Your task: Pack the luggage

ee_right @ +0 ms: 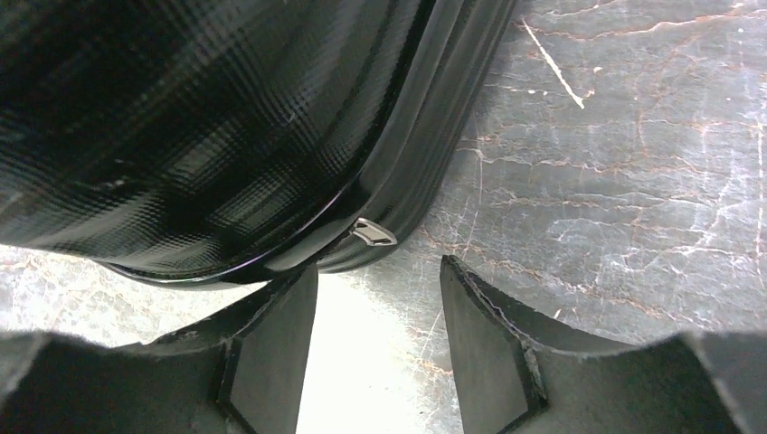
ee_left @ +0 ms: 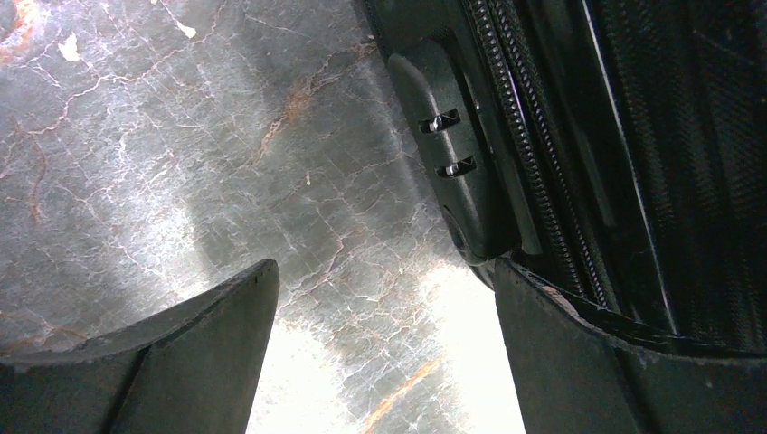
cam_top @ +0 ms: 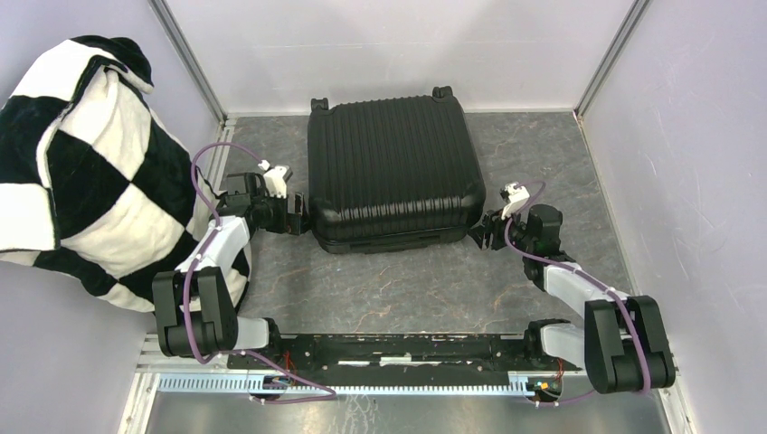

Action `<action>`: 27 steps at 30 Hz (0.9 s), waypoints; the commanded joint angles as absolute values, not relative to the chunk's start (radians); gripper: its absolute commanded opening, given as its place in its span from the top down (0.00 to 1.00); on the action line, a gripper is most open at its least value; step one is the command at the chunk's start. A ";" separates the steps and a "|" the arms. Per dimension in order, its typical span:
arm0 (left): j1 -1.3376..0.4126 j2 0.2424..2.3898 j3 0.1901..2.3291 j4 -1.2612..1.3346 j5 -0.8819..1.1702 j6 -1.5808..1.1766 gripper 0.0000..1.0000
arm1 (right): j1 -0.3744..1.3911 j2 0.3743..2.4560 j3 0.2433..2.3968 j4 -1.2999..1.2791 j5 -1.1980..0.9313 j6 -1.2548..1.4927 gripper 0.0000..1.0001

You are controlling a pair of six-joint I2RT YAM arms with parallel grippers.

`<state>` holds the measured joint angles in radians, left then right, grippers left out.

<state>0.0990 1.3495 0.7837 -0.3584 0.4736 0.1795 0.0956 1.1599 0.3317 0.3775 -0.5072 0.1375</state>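
Note:
The luggage (cam_top: 394, 167), a black ribbed hard-shell suitcase, lies flat and closed in the middle of the table, its caster wheels at the far edge. My left gripper (cam_top: 296, 214) sits at its near left corner, open, nothing between its fingers (ee_left: 213, 348); the left wrist view shows the zipper seam and a side foot (ee_left: 452, 163) close to the right finger. At the near right corner my right gripper (cam_top: 486, 232) stands open and empty. Its left finger (ee_right: 280, 334) is just under the shell's rim, beside a metal zipper pull (ee_right: 373, 233).
A black-and-white checkered blanket (cam_top: 81, 163) is heaped at the far left against the wall, beside the left arm. White walls enclose the grey marbled table (cam_top: 407, 289) on three sides. The arms' mounting rail (cam_top: 389, 348) runs along the near edge.

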 commanded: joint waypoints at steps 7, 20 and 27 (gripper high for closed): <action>0.097 1.367 0.833 -0.332 0.545 0.122 0.05 | 0.096 1.182 0.399 0.569 -0.618 -0.015 0.43; 0.113 1.361 0.852 -0.368 0.538 0.145 0.06 | 0.096 1.210 0.383 0.672 -0.679 -0.085 0.73; 0.126 1.351 0.847 -0.370 0.527 0.138 0.06 | 0.092 1.167 0.357 0.605 -0.427 -0.085 1.00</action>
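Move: The zip pull at the suitcase's near right corner lies just off the half-open right fingers, about 2 cm ahead, 2 cm to their left and 1 cm above them. From the same hand the suitcase's middle is some 20 cm ahead and 19 cm left, and the handle on its near side about 19 cm left and level with it. From the left hand, the zip pull lies roughly 41 cm to the right and 1 cm back. The right fingers shut completely at the suitcase's near right corner, where the zip pull sat, seeming to pinch it. They get there by easing about 3 cm up and forward, first edging left and then coming back a little, while the wrist tips up some 15 degrees and turns slightly counter-clockwise. The left hand stays wide open by the suitcase's left side. ##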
